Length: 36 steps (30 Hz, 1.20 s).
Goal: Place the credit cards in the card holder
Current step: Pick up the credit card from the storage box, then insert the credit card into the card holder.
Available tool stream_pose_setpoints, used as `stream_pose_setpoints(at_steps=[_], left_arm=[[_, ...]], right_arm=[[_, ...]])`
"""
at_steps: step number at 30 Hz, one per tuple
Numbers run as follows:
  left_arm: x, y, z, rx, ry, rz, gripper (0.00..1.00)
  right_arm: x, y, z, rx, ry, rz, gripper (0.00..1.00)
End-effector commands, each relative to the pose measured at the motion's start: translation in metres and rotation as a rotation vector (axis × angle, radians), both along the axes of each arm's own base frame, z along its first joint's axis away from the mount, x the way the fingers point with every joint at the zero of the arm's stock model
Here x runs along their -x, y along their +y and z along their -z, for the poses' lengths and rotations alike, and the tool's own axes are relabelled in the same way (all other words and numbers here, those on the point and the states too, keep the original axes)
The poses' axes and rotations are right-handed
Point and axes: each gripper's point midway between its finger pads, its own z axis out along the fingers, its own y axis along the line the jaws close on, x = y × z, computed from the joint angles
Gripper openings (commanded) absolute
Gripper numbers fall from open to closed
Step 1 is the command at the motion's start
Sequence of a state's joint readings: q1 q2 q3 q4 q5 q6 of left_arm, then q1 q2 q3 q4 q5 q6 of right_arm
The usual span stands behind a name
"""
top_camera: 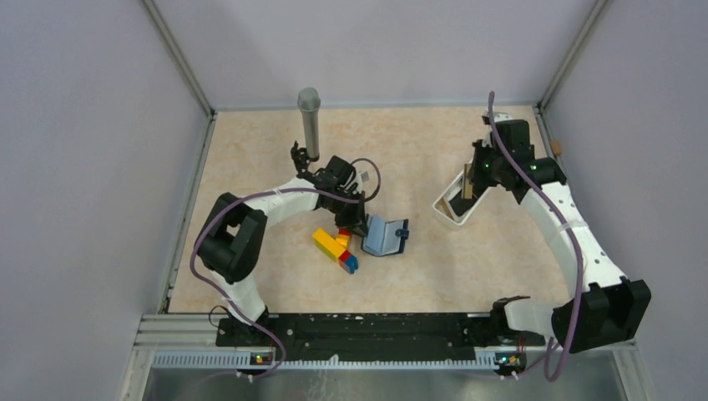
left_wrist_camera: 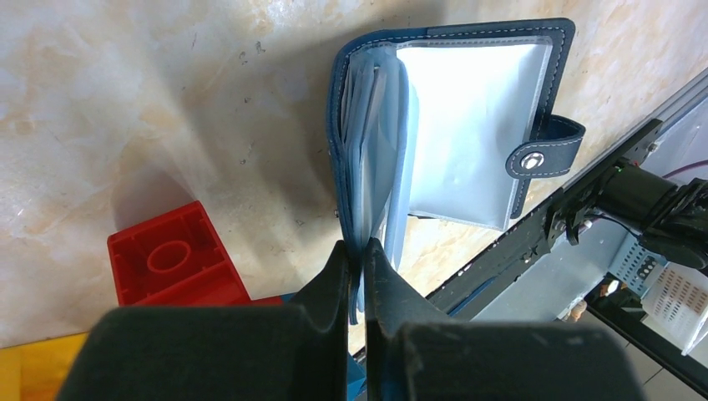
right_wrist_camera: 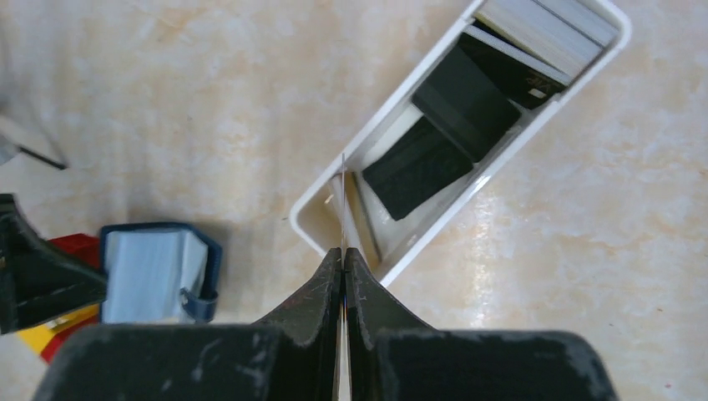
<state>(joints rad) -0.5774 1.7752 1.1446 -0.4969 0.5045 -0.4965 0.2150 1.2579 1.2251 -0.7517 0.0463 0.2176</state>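
The navy card holder [top_camera: 386, 236] lies open on the table, its pale clear slots [left_wrist_camera: 467, 125] facing up and the snap strap to one side. My left gripper [left_wrist_camera: 357, 244] is shut on the edge of its cover and inner sleeves, beside the red brick. Over the near end of the white tray, my right gripper [right_wrist_camera: 343, 251] is shut on a thin credit card [right_wrist_camera: 343, 200], which shows only edge-on. In the top view that card [top_camera: 467, 190] looks yellowish. More cards, black and greyish [right_wrist_camera: 543, 29], stand in the tray.
The white oblong tray [right_wrist_camera: 501, 165] lies slantwise at the right middle of the table. A stack of coloured toy bricks [top_camera: 336, 246] sits just left of the card holder, with its red brick [left_wrist_camera: 171, 263] near my left fingers. A grey cylinder [top_camera: 310, 121] stands upright at the back.
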Motion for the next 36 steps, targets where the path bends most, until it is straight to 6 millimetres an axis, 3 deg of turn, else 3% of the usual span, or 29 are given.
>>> stream_pose_setpoints(at_steps=[1, 5, 8, 12, 15, 19, 26, 36], left_arm=[[-0.008, -0.004, -0.025, 0.04, -0.069, -0.014, 0.0], [-0.008, -0.004, -0.024, 0.036, -0.072, -0.022, 0.0], [-0.005, -0.002, -0.014, 0.022, -0.049, -0.034, 0.0], [0.001, -0.001, -0.003, 0.027, -0.014, -0.05, 0.0], [0.001, -0.002, 0.0, 0.032, -0.013, -0.059, 0.01], [0.0, -0.005, 0.001, 0.053, -0.011, -0.068, 0.02], [-0.001, -0.006, 0.004, 0.06, -0.017, -0.071, 0.12], [0.001, -0.011, -0.01, 0.133, -0.055, -0.054, 0.45]], right_arm=[[0.015, 0.051, -0.021, -0.218, -0.035, -0.106, 0.0], [0.027, 0.105, -0.026, -0.4, -0.073, -0.19, 0.0], [0.036, 0.141, -0.017, -0.546, -0.063, -0.227, 0.0], [0.051, 0.185, 0.011, -0.63, 0.004, -0.262, 0.0], [0.055, 0.205, 0.032, -0.65, 0.048, -0.267, 0.0], [0.056, 0.211, 0.069, -0.666, 0.104, -0.232, 0.0], [0.068, 0.192, 0.135, -0.589, 0.2, -0.128, 0.0], [0.077, 0.19, 0.157, -0.624, 0.231, -0.104, 0.0]])
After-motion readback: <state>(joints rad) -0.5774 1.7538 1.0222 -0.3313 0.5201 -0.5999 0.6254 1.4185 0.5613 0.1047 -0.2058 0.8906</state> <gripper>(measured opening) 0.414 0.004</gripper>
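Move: The card holder lies open some 24 cm to the right hand's left, 10 cm back and 19 cm below; this hand already holds a card, clear of the storage box. The box's middle is about 6 cm ahead, 3 cm right and 18 cm down; the toy bricks stand 15 cm left of the holder and 3 cm nearer the robot. For the left hand, pinching the holder's edge, its middle is 6 cm right, 1 cm back and 4 cm lower. The held card is carried from above the storage box to the card holder's pages: the right hand sweeps some 18 cm left, drawing back about 9 cm, then sinks some 16 cm, rolling about 35 degrees so its shut fingers tip leftward. The left hand stays nearly in place and late on opens to two-fifths, releasing its pinch on the pages. ##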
